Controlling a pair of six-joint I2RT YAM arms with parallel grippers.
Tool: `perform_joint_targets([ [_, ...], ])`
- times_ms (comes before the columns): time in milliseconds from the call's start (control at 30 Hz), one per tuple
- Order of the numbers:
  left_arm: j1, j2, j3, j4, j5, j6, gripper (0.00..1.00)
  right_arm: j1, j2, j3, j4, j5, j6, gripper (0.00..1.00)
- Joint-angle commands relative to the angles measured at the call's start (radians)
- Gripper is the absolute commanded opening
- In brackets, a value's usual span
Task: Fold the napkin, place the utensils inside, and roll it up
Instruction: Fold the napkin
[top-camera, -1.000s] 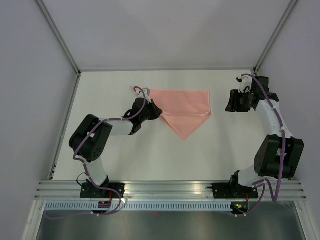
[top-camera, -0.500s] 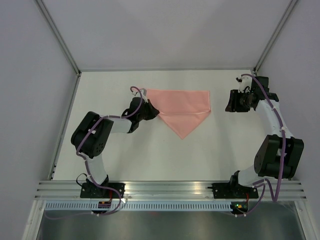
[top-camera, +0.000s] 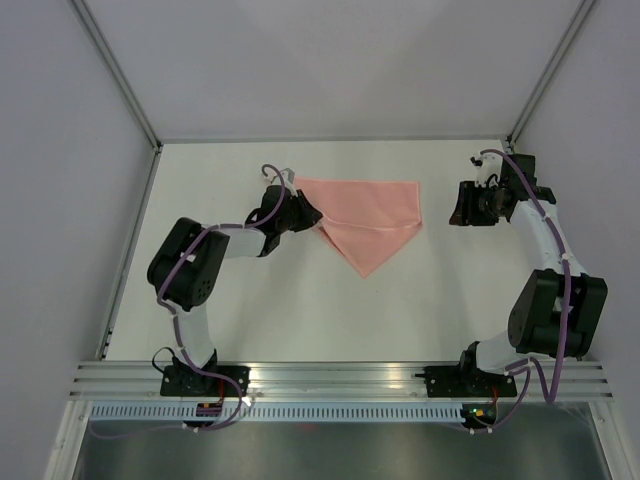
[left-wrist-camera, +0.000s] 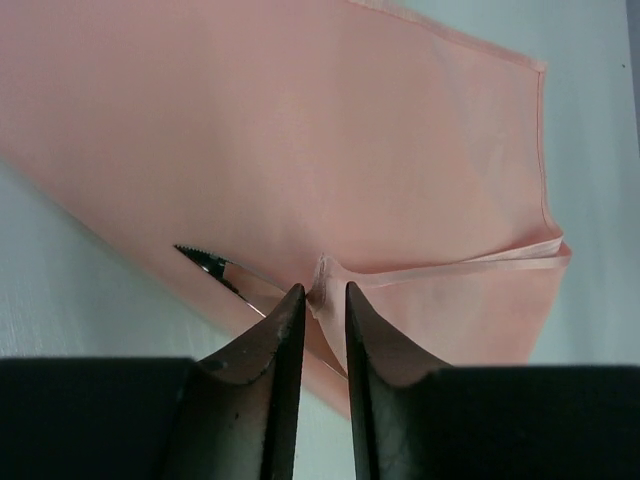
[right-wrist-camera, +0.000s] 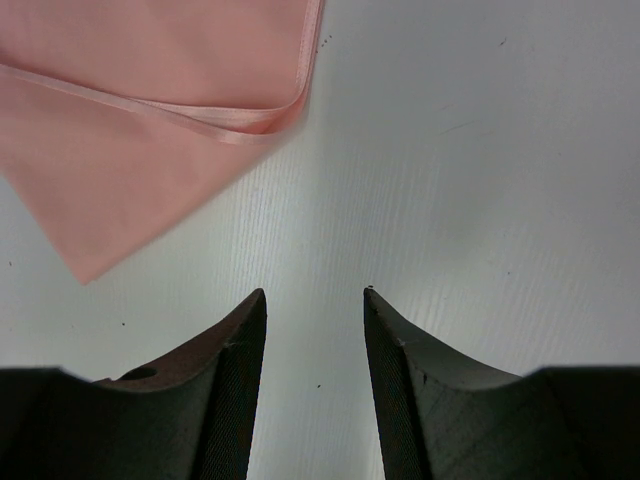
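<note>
The salmon-pink napkin (top-camera: 368, 212) lies folded at the back middle of the table, one point toward me. In the left wrist view the napkin (left-wrist-camera: 300, 130) fills the frame, and the serrated silver tip of a knife (left-wrist-camera: 212, 263) pokes out from under its lower fold; the handle is hidden. My left gripper (top-camera: 306, 212) is at the napkin's left end. Its jaws (left-wrist-camera: 322, 290) stand a narrow gap apart, with a raised crease of cloth between the tips. My right gripper (top-camera: 462, 205) hovers open over bare table, right of the napkin's right corner (right-wrist-camera: 270, 115); nothing is between its fingertips (right-wrist-camera: 315, 292).
The white table (top-camera: 300, 300) is walled by grey panels left, right and behind, with metal posts at the back corners. An aluminium rail (top-camera: 340, 375) carrying both arm bases runs along the near edge.
The left gripper shifted slightly toward the back with the folded flap's left corner; the napkin's left end still lies spread out. Its jaws went from shut to slightly parted. The right arm has not moved.
</note>
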Motion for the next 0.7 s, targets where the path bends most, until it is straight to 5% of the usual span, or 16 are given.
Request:
perform_joint_targets([
  [0,0.019,0.016,0.062,-0.024,-0.002,-0.029,0.29,0.003,-0.016,-0.005,0.018,-0.017,-0.005,0.50],
  [233,0.094,-0.018,0.078,-0.046,-0.028,-0.051,0.48,0.003,-0.018,-0.006,0.019,-0.017,-0.008,0.50],
  [667,0.274,-0.009,0.113,-0.167,-0.097,-0.112,0.54,0.008,-0.024,-0.006,0.021,-0.018,-0.009,0.50],
])
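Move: The left fingertips are just opening at the folded-over flap's tip, which lies right under them, 1 to 2 cm below. The napkin's far left corner is roughly 13 cm ahead of this hand and 15 cm to its left, about 2 cm below. The knife, partly under the flap, has its middle some 4 cm back and 3 cm to the right of the hand. From the right hand that far corner lies about 18 cm ahead, 47 cm left and 12 cm below. The left hand comes free of the flap's tip, its fingers opening on from a narrow gap to about half wide, first easing forward and slightly up. It then sweeps quickly left and on forward, some 13 cm left and 6 cm forward in all, low over the table towards the napkin's far left corner, while the wrist turns about 20 degrees counter-clockwise. ##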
